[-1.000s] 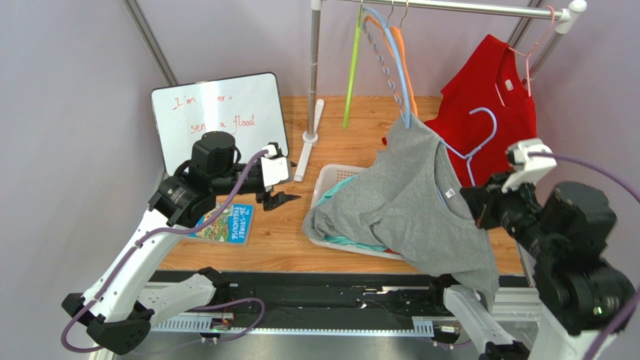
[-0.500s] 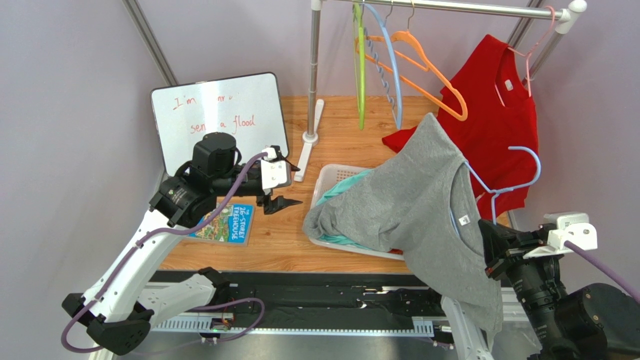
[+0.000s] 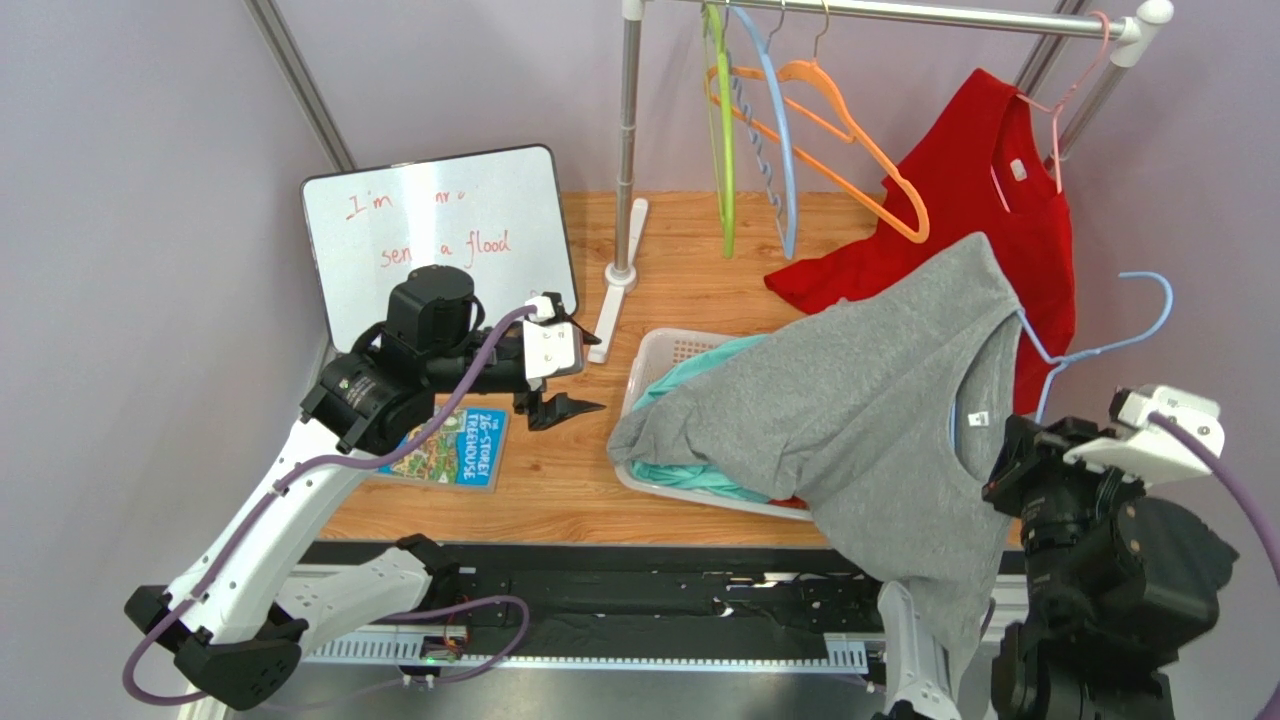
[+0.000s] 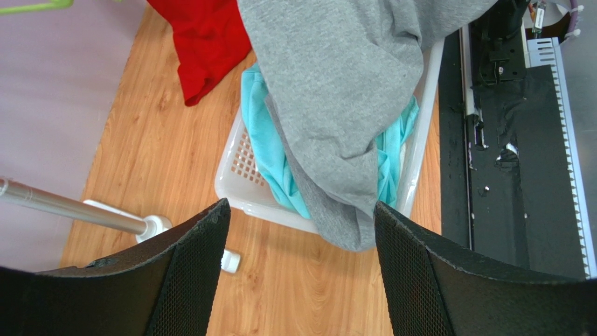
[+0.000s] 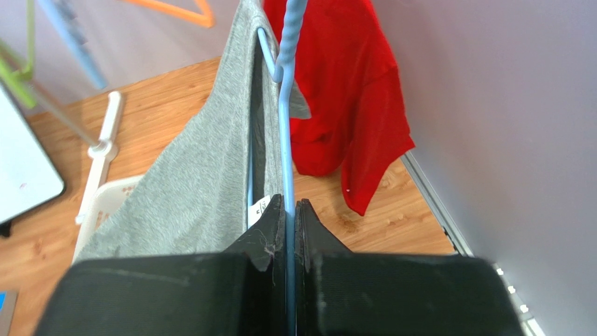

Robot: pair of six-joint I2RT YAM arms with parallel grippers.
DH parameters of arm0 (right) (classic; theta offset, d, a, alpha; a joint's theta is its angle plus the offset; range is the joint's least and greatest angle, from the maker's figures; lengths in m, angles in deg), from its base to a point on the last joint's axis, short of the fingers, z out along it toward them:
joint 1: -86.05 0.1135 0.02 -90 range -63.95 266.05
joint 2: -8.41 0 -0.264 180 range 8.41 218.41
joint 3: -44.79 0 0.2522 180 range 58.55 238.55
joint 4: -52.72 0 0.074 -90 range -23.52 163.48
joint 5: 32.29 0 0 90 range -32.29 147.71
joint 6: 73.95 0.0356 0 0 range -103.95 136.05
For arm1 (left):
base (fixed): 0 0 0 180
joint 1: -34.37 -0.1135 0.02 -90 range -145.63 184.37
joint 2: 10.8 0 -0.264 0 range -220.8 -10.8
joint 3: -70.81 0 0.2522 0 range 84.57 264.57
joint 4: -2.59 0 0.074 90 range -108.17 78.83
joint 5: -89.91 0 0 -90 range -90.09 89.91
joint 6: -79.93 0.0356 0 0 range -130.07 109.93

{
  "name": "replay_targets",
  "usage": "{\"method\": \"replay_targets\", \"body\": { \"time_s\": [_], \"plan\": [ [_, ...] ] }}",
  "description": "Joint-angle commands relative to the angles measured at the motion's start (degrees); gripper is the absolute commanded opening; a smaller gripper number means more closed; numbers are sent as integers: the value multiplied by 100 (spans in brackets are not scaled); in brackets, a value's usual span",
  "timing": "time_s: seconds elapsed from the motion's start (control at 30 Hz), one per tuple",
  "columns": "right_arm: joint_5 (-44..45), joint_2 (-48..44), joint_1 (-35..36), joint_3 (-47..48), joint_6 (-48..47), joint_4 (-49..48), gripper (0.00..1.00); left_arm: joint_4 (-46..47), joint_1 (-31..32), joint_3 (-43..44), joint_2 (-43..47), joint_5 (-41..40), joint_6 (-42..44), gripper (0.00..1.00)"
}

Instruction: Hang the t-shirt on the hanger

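Observation:
The grey t-shirt (image 3: 872,405) hangs stretched from the thin periwinkle hanger (image 3: 1165,308) down to the white basket (image 3: 649,360), where its lower end rests. The hanger's arm runs inside the neck beside the white label. My right gripper (image 3: 1037,450) is shut on the hanger's other arm at the right, near the table's front edge. In the right wrist view the blue arm (image 5: 284,126) rises from between the closed fingers of that gripper (image 5: 290,203), with the t-shirt (image 5: 196,182) to its left. My left gripper (image 3: 559,402) hovers open and empty left of the basket. The left wrist view shows it (image 4: 301,205) facing the t-shirt (image 4: 343,84).
A teal garment (image 4: 270,147) lies in the basket (image 4: 242,164). On the rail (image 3: 902,15) hang a green hanger (image 3: 721,135), a thicker blue one (image 3: 774,120), an orange one (image 3: 857,135) and a red t-shirt (image 3: 977,180). A whiteboard (image 3: 436,233) and a book (image 3: 458,443) are at the left.
My right arm has swung right and back from the rail, carrying the hanger and pulling the t-shirt's upper part with it. The left arm has barely moved.

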Motion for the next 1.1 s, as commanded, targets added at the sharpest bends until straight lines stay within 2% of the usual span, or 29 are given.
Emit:
{"method": "replay_targets", "body": {
  "time_s": [0.0,0.1,0.23,0.27,0.4,0.47,0.67,0.93,1.07],
  "plan": [
    [405,690,-343,49,558,1031,0,24,-9,138,-11,198,36,80],
    [634,1349,-361,478,647,969,0,-55,0,279,-125,198,53,80],
    [502,2052,-352,1611,533,478,0,-56,0,402,-240,242,62,80],
    [493,2175,-361,2136,506,277,0,-56,-9,411,-275,260,62,80],
    [922,3123,-361,3621,339,-6,0,-38,0,384,-310,304,80,80],
    [1064,3275,-361,3933,164,-347,0,-38,0,384,-319,313,88,81],
    [1293,3029,-361,3415,-276,-2122,0,-47,0,384,-345,313,141,81],
    [1855,3073,-361,3328,-961,-3389,0,41,0,279,-372,374,150,81],
    [1777,3064,-361,3266,-1269,-3812,0,94,0,235,-407,392,150,81]
  ]
}}
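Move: The right hand already pinches the blue hanger with the grey t-shirt on it. The clear stretch of the rail lies about 49 cm ahead of this hand, 3 cm right and 11 cm above; the orange hanger hangs 48 cm ahead, 12 cm left and slightly lower. The basket is 18 cm ahead, 21 cm left, some 32 cm below. From the left hand, that stretch of rail is roughly 40 cm ahead, 46 cm right and 20 cm up. Upwards above all, by about 21 cm, the right hand carries the hanger and grey t-shirt, keeping its pinch. It first swings forward some 9 cm and eases right, then climbs while drifting on to the right, about 10 cm in all, tipping its fingers up and turning clockwise, so the cloth is drawn up and away from the basket. ##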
